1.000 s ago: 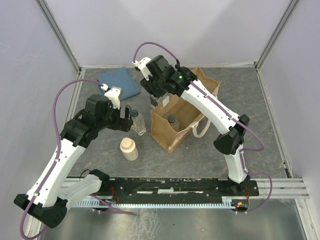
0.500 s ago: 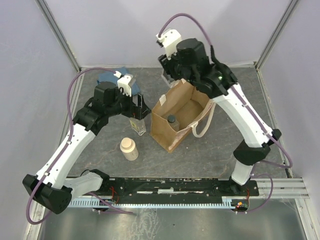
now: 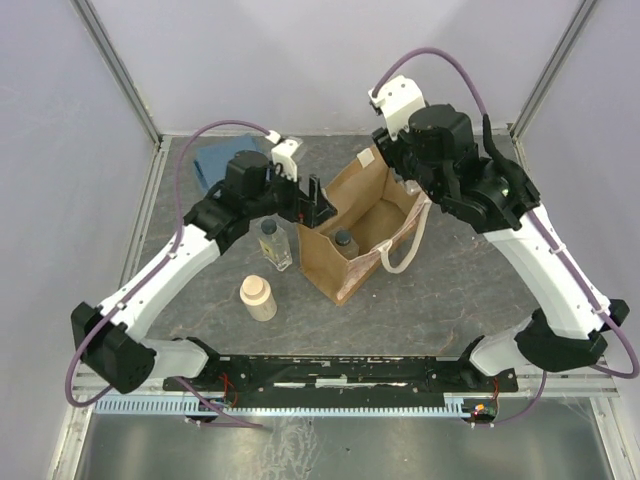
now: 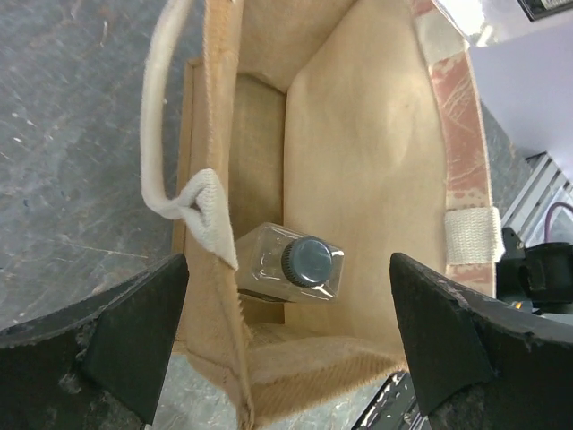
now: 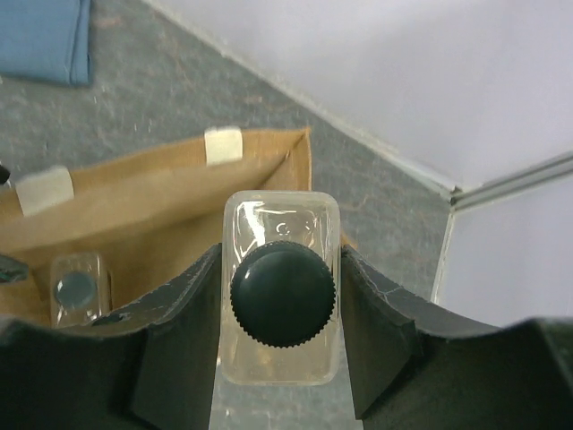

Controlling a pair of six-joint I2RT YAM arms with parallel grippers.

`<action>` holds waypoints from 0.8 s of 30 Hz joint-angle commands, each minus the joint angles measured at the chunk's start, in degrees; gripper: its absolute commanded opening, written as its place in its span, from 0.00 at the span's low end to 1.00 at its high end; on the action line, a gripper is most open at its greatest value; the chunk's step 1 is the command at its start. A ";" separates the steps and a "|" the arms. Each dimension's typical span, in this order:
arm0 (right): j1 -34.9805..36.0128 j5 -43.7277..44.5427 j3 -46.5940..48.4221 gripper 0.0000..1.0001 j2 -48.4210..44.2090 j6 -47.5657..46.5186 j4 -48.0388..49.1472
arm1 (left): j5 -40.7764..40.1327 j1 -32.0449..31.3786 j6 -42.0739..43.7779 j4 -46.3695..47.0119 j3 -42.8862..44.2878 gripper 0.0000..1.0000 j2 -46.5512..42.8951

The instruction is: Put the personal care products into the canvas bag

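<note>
The tan canvas bag (image 3: 372, 205) stands open mid-table, and one clear square bottle with a dark cap (image 3: 343, 240) lies inside it. My left gripper (image 3: 318, 205) hovers open over the bag's left rim, its jaws wide apart above that bottle (image 4: 300, 264) and holding nothing. My right gripper (image 5: 280, 300) is shut on a second clear bottle (image 5: 282, 296), above the bag's far right rim (image 5: 260, 148). A third clear bottle (image 3: 274, 243) stands on the table left of the bag. The cream round bottle (image 3: 258, 298) stands nearer the front.
A folded blue cloth (image 3: 212, 158) lies at the back left, partly behind the left arm. The bag's off-white handle (image 3: 403, 250) hangs over its right side. Frame posts and pale walls close in the table at the back and sides.
The right arm has swung rightwards with its bottle, from behind the bag's left corner to its far right rim. The left arm moved right, from the standing bottle to over the bag.
</note>
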 commanded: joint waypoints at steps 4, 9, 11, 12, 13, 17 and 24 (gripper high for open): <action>-0.37 -2.68 -10.69 0.00 -5.21 3.82 10.04 | -8.17 -4.83 1.44 1.71 0.21 0.90 4.34; -0.64 -7.48 -17.11 0.00 -5.53 7.69 13.22 | -12.61 -5.72 3.20 -0.92 0.05 0.43 5.36; -0.81 -9.18 -19.64 0.00 -5.62 8.99 14.84 | -13.84 -5.69 3.60 -1.79 -0.13 0.27 5.18; -0.83 -9.84 -20.91 0.00 -5.63 9.68 15.70 | -14.24 -5.78 3.72 -2.01 -0.34 0.21 4.99; -0.83 -10.48 -22.07 0.00 -5.61 10.28 16.36 | -14.49 -5.75 3.81 -2.15 -0.46 0.17 4.81; -0.83 -11.96 -27.56 0.00 -6.60 13.01 19.63 | -14.90 -5.69 4.08 -2.69 -1.00 0.14 4.18; -0.83 -15.74 -40.17 0.00 -9.69 17.94 28.94 | -15.77 -5.69 4.26 -2.78 -2.48 0.15 3.44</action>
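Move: The canvas bag's mouth, where the right hand is taking its clear bottle, lies level ahead-wise, about 4 cm to that hand's left and 21 cm below; the packed bottle inside is 11 cm left, 37 cm down. For the left hand, the bag's left rim is 2 cm ahead, 6 cm below. From there the packed bottle sits 2 cm ahead, 5 cm right, the loose bottle 9 cm left, both some 22 cm lower. The clear bottle, still gripped in the right hand, is lowered about 19 cm into the bag's mouth, drifting 5 cm left towards the packed bottle while the fingers tip some 20 degrees further down. The left hand sinks about 5 cm over the bag's left rim, edging right and back again, and closes its wide-open fingers to pinch the canvas just short of the strap's knot. ##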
